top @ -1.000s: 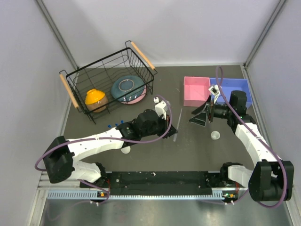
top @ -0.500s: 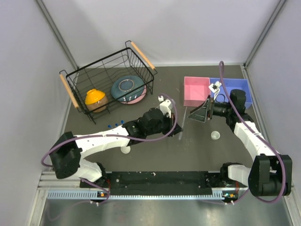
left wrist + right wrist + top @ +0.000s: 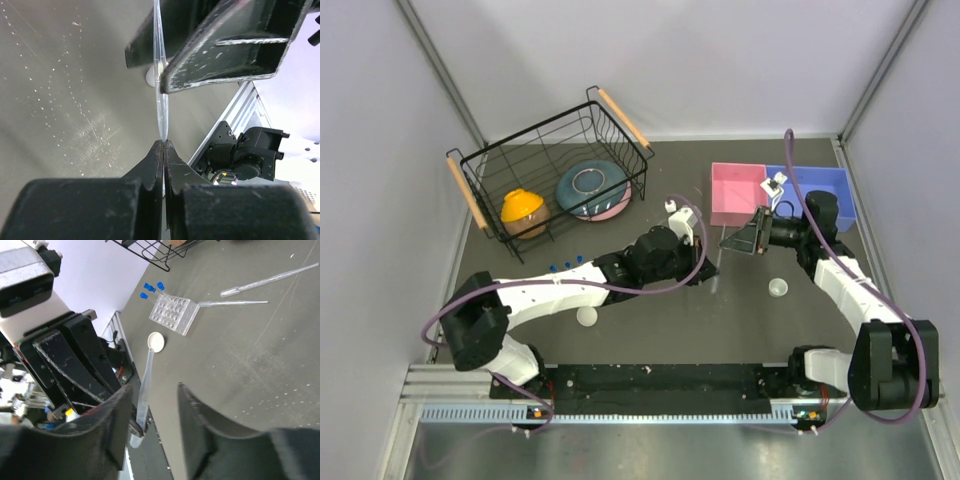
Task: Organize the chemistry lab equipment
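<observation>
My left gripper [image 3: 706,270] [image 3: 164,142] is shut on the end of a thin clear rod [image 3: 161,95] and holds it above the table. My right gripper [image 3: 734,243] [image 3: 155,389] is open, and its fingers [image 3: 220,45] stand on either side of that rod [image 3: 144,390] without closing on it. The clear flat tube rack [image 3: 174,314] lies on the table with blue-capped tubes [image 3: 150,289] [image 3: 565,265] beside it. Two more clear rods [image 3: 270,279] [image 3: 232,303] lie nearby. One white cup [image 3: 588,316] [image 3: 156,341] sits near the left arm, another [image 3: 778,287] below the right gripper.
A pink bin [image 3: 737,193] and a blue bin [image 3: 820,190] stand at the back right. A black wire basket [image 3: 545,170] at the back left holds an orange bowl [image 3: 522,208] and a teal-pink bowl [image 3: 592,190].
My left arm has carried the clear rod to the right, up to the right gripper. My right gripper has shifted slightly back and stayed open.
</observation>
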`<act>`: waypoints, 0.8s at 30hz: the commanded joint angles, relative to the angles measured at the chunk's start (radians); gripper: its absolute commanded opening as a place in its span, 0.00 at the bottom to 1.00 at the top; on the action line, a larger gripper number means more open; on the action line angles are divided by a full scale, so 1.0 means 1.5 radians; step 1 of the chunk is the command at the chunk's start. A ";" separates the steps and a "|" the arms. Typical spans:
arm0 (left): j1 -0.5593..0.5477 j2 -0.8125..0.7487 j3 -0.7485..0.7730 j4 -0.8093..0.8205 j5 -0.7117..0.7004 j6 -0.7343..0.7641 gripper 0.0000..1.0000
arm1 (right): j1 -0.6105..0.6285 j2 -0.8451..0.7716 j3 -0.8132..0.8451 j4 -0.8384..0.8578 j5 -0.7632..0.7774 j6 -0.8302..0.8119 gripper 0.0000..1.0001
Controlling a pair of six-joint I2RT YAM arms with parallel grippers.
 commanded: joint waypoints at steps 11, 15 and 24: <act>-0.003 -0.016 0.027 0.018 -0.018 0.016 0.53 | 0.024 -0.007 0.030 -0.027 -0.008 -0.067 0.00; -0.004 -0.109 0.000 -0.070 -0.078 0.064 0.79 | 0.022 -0.027 0.044 -0.075 0.029 -0.126 0.00; -0.003 -0.406 -0.043 -0.375 -0.261 0.143 0.99 | -0.016 -0.051 0.106 -0.187 0.160 -0.261 0.00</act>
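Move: The left hand holds the pipette near its rear end, the pipette's middle about 3 cm ahead of it and 1 cm to its right. From the right hand, whose half-open fingers straddle the pipette's forward part, that middle lies some 3 cm back and 1 cm to the left, nearly level. The pink box is about 13 cm ahead of the right hand and 5 cm right; the white cup, 10 cm back and 13 cm right; both roughly 16 cm lower. Closing almost in place, the right fingers pinch the forward part of the pipette, sink about 1 cm and keep their hold, starting to ease right and forward. The left hand, after settling slightly rightward, opens wide, lets go of the rear end and sweeps back left about 10 cm while rising 7, its fingers tipping upward and turning counter-clockwise. ##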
